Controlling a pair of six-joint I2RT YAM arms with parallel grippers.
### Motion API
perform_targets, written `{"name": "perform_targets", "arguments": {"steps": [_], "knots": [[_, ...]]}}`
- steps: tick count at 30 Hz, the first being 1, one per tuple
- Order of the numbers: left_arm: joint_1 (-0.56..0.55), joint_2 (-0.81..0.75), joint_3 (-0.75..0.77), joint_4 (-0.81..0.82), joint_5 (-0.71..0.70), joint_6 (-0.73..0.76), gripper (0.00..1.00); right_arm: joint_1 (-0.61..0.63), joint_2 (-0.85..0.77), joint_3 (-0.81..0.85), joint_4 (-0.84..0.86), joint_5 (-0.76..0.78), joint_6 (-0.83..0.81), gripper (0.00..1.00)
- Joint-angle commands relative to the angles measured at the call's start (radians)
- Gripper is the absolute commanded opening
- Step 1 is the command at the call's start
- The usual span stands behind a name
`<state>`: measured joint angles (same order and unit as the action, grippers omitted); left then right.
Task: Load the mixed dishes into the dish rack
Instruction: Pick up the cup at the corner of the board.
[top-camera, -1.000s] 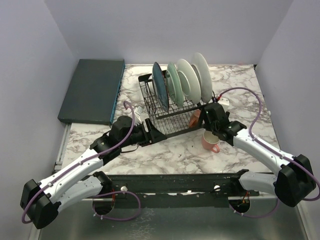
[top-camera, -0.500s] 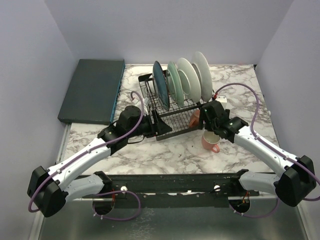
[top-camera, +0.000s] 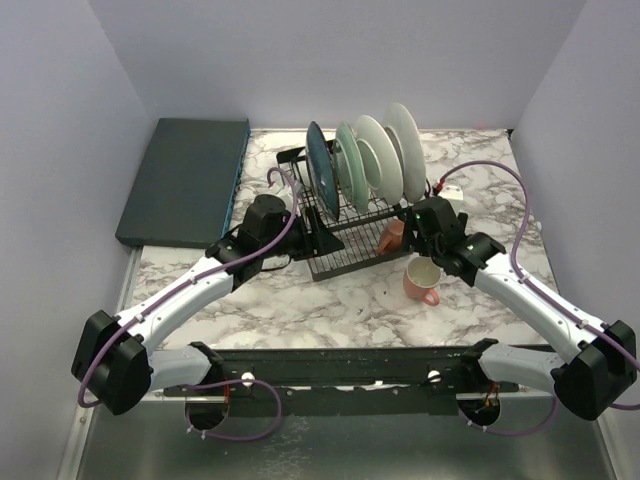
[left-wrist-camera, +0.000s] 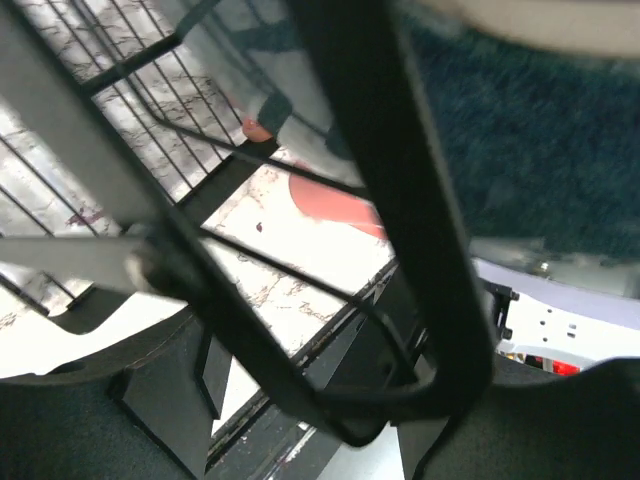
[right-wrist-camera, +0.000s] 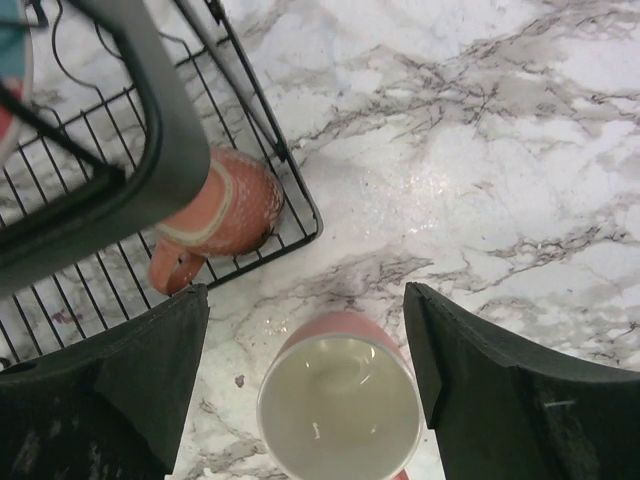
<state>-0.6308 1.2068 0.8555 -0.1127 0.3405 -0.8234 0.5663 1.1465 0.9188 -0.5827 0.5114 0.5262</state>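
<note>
The black wire dish rack (top-camera: 345, 245) stands mid-table with several plates upright in it, the dark teal plate (top-camera: 320, 185) leftmost. One pink mug (top-camera: 391, 236) lies on its side at the rack's right end. A second pink mug (top-camera: 421, 281) stands upright on the marble. My left gripper (top-camera: 312, 238) is open at the rack's left end, and a thick rack frame bar (left-wrist-camera: 390, 250) runs between its fingers. My right gripper (right-wrist-camera: 305, 385) hangs open over the upright mug (right-wrist-camera: 340, 405), a finger on each side, not touching. The lying mug (right-wrist-camera: 215, 215) rests on the rack's wires.
A dark teal flat slab (top-camera: 185, 190) lies at the back left. A small white block (top-camera: 450, 196) sits right of the rack. Walls close in on three sides. The black rail (top-camera: 350, 365) runs along the near edge.
My left arm has swung forward and right, bringing its gripper up against the rack's left end. The right gripper has stayed over the upright mug. The rack and dishes have not shifted.
</note>
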Motion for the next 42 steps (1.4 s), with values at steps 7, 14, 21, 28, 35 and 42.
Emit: {"name": "perform_targets", "arguments": {"steps": [7,14,21,28,35,42], "knots": [[0.087,0.149,0.103,0.135,0.123,0.0,0.61,-0.14,0.076,0.094,0.085,-0.117,-0.047,0.84],[0.122,0.219,0.18,0.139,0.117,0.009,0.61,-0.234,0.191,0.14,0.161,-0.213,-0.071,0.84],[0.138,0.302,0.244,0.142,0.133,0.012,0.6,-0.262,0.257,0.191,0.182,-0.251,-0.073,0.84],[0.14,0.236,0.229,0.095,0.124,0.018,0.61,-0.263,0.186,0.161,0.158,-0.252,-0.069,0.84],[0.138,0.085,0.141,-0.003,0.094,0.013,0.64,-0.263,0.072,0.155,0.098,-0.245,-0.073,0.86],[0.097,-0.074,0.051,-0.074,0.065,-0.037,0.64,-0.263,0.011,0.172,0.019,-0.244,-0.062,0.86]]}}
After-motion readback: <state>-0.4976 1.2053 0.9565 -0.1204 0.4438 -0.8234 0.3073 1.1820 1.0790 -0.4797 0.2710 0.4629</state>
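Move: The dish rack is what both open hands go for: its middle lies about 6 cm ahead and 17 cm to the left of the right hand, some 5 cm lower. From that hand the cup lying in the rack is level and 7 cm left, and the standing cup 11 cm back and straight in line, both some 14 cm below. From the left hand the rack's middle is about 10 cm ahead, 6 cm right and 8 cm lower; the blue plate stands some 12 cm ahead. Both hands shove the dish rack away from the base, bearing on the front of its upper tier with open fingers, the left going forward about 7 cm and the right 8. Then both let it be: the left backs off some 4 cm while rising and easing left, the right climbs about 6 cm and draws back slightly, its fingers tipping up a little. ##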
